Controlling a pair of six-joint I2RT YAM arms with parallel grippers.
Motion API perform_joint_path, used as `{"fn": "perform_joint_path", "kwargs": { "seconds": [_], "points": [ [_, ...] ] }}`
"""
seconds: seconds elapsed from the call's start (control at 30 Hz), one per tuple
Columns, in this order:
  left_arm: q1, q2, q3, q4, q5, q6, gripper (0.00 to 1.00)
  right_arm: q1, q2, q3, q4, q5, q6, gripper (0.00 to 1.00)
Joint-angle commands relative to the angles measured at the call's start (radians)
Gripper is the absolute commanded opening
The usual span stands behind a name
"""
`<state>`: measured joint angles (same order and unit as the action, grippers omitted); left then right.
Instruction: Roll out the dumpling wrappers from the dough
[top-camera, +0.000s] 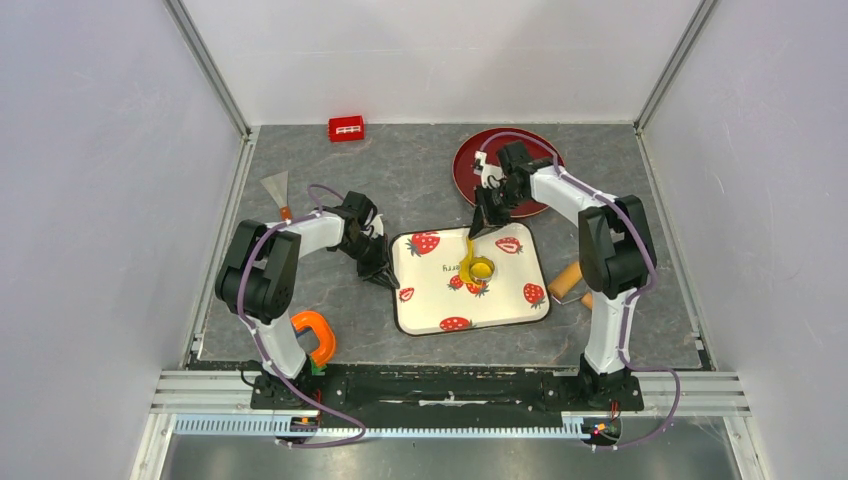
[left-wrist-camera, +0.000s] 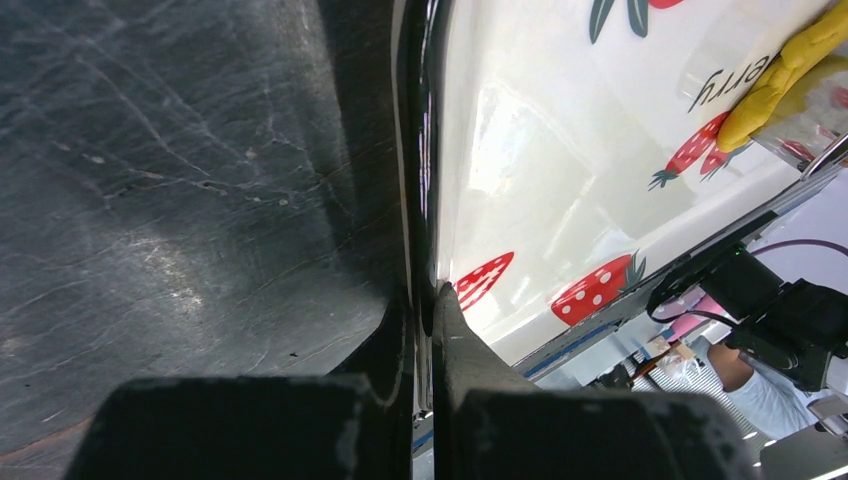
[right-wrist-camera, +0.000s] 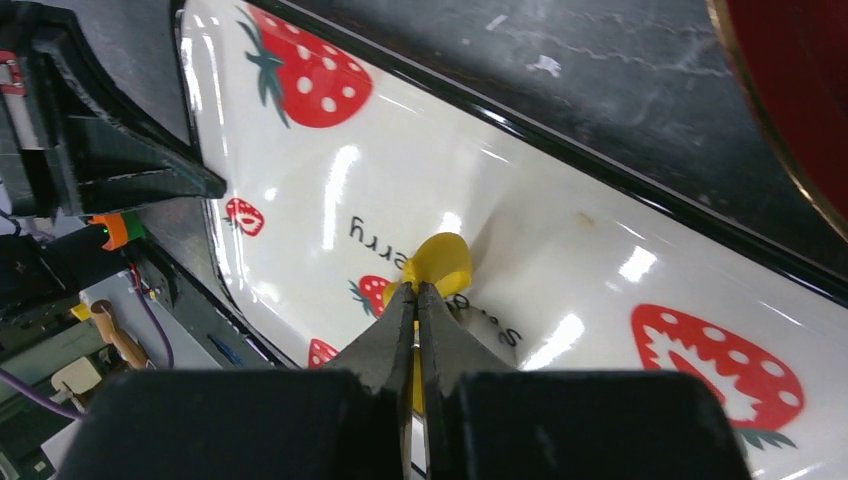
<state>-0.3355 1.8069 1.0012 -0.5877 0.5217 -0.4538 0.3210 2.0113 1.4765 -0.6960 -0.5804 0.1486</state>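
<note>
A white strawberry-print tray (top-camera: 430, 300) lies in the middle of the table. On it is a small round yellow dumpling wrapper (top-camera: 481, 269), which seems to sit inside a shiny ring. A ragged strip of yellow dough (top-camera: 469, 248) rises from it to my right gripper (top-camera: 474, 232). That gripper (right-wrist-camera: 415, 290) is shut on the dough (right-wrist-camera: 445, 262) just above the tray. My left gripper (top-camera: 388, 275) is shut on the tray's left rim (left-wrist-camera: 425, 180), one finger on each side. In the left wrist view the dough (left-wrist-camera: 790, 80) shows at top right.
A red plate (top-camera: 468, 172) sits behind the right gripper. A tan wooden roller (top-camera: 565, 280) lies right of the tray. A red block (top-camera: 346, 128) is at the back, a scraper (top-camera: 277, 190) at the far left, and an orange round tool (top-camera: 315, 335) by the left arm's base.
</note>
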Motion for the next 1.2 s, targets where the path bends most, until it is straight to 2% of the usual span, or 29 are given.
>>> {"fn": "perform_joint_path", "kwargs": {
  "seconds": [0.0,0.13,0.53,0.97,1.17],
  "points": [
    [-0.028,0.041,0.000,-0.014,-0.118,0.086,0.02,0.032,0.016,0.076,-0.026,-0.066,0.005,0.02],
    [-0.030,0.049,0.007,-0.016,-0.113,0.084,0.02,0.076,0.015,0.099,-0.055,-0.079,-0.002,0.02],
    [-0.042,0.058,0.014,-0.024,-0.116,0.081,0.02,0.149,-0.094,0.021,-0.094,-0.144,-0.019,0.02],
    [-0.044,0.071,0.023,-0.024,-0.127,0.076,0.02,0.162,-0.273,-0.110,-0.147,-0.162,-0.046,0.03],
    [-0.045,0.081,0.024,-0.024,-0.127,0.078,0.02,0.162,-0.356,-0.138,-0.158,-0.116,-0.033,0.03]
  ]
}}
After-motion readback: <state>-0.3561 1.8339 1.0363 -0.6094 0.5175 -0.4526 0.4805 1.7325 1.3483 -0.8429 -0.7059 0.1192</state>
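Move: The right fingers already hold one end of the yellow dough strip, some 6 cm above the table. The clear cup standing on the dough is about 6 cm back and 2 cm right of them, 4 cm lower. The strip's middle is about 4 cm back and 1 cm left. The red plate lies some 18 cm ahead and 7 cm right. From the left hand, the cup is about 4 cm ahead and 17 cm right. Keep the dough strip pinched in the right fingers and sweep it left about 5 cm while lifting, then swing back towards the base past the cup's left side, some 10 cm in all, climbing steadily and turning the wrist a little counter-clockwise. Keep the left fingers closed on the tray's left edge. ##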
